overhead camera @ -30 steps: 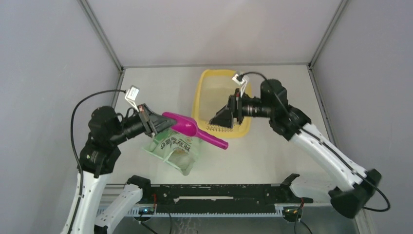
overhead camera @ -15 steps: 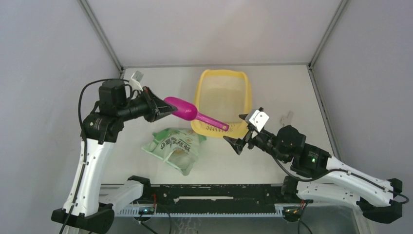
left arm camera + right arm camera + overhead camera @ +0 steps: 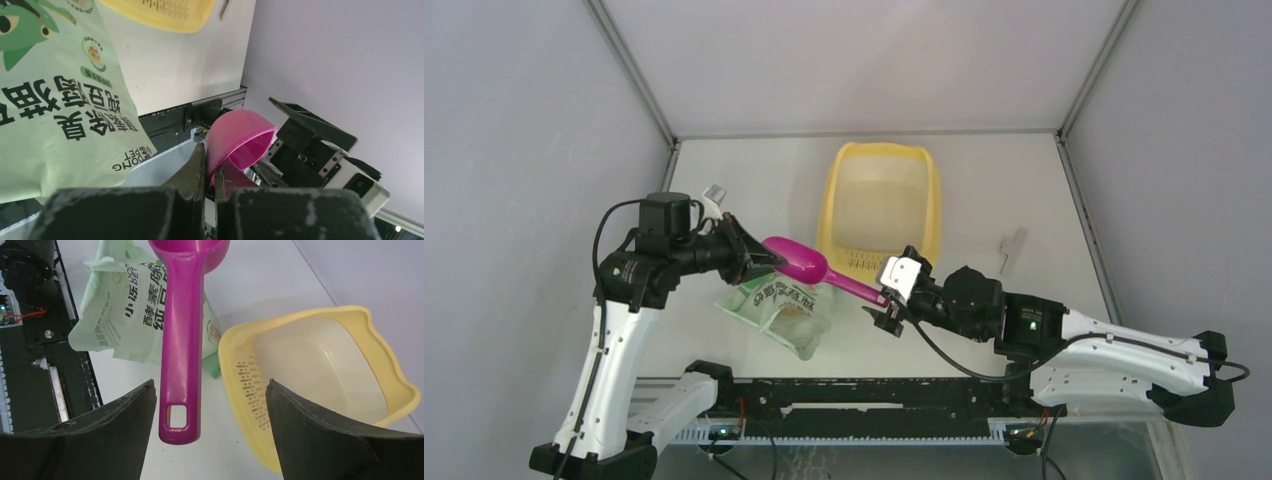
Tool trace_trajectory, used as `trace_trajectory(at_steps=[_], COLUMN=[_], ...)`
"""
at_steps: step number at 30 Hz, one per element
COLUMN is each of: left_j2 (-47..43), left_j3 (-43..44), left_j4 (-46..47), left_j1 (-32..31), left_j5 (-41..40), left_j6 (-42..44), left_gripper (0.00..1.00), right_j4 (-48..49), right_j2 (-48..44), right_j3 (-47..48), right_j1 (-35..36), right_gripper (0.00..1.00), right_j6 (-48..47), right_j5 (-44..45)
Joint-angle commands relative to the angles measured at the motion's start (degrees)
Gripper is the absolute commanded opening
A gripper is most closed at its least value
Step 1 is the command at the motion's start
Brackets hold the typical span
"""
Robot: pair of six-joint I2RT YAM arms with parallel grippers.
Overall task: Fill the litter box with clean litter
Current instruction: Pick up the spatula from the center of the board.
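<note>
The yellow litter box (image 3: 828, 215) stands at the table's back centre; its pale inside looks bare (image 3: 320, 365). The clean litter is in its bag. My left gripper (image 3: 759, 258) is shut on the bowl rim of a magenta scoop (image 3: 802, 262), holding it above the light green printed bag (image 3: 776, 305). In the left wrist view the fingers (image 3: 197, 165) pinch the pink bowl (image 3: 240, 140). My right gripper (image 3: 886, 312) is open at the end of the scoop's handle. The handle (image 3: 181, 360) lies between its wide-apart fingers (image 3: 125, 415), nearer the left one, untouched.
A small grey piece (image 3: 1012, 245) lies on the table right of the litter box. A black rail (image 3: 874, 395) runs along the front edge between the arm bases. Grey walls close in on both sides and the back.
My right arm left the litter box, swung down to the front and came in at the scoop's handle end. My left gripper lifted the scoop, then lowered it back over the bag.
</note>
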Motion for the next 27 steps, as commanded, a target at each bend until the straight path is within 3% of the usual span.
trace_trajectory(at_steps=[1,17,27], left_j2=[-1.2,-2.4,-2.2], left_j3=[-1.2,-3.9,-5.2], left_j4=[-1.0,2.9,2.5], left_j1=[0.3,0.3,0.3], left_j5=[1.4,4.2,3.2], left_j6=[0.0,-3.3,-2.7], left_gripper=[0.00,0.00,0.00], right_j4=[0.2,-0.8,0.3], right_j2=[0.7,5.4,6.8], right_j3=[4.7,6.1,7.1], right_j1=[0.5,0.8,1.8], right_gripper=[0.84,0.61,0.55], right_j6=[-0.8,0.2,-0.3], right_j5=[-1.5,-5.1,-4.8])
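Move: The right hand's target, the spatula handle, is about 3 cm left and 2 cm ahead of it, nearly level, its free end already at the open fingers. Low on the table, some 23 cm below, the yellow litter box lies about 19 cm ahead and 2 cm right; the litter bag lies 13 cm left and 1 cm ahead, 22 cm down. From the left hand, pinching the scoop end, the handle is 9 cm right, 3 cm back, slightly lower. The right hand slides its fingers along the spatula handle towards the scoop, going about 3 cm left and 1 cm back, first lifting about 1.5 cm and then sinking roughly 2.5 cm, while the fingers close from nearly wide to about half open around the handle. The left hand keeps its pinch on the scoop's rim and eases only about 1 cm back and 1 cm down, holding the spatula out for the other hand. ##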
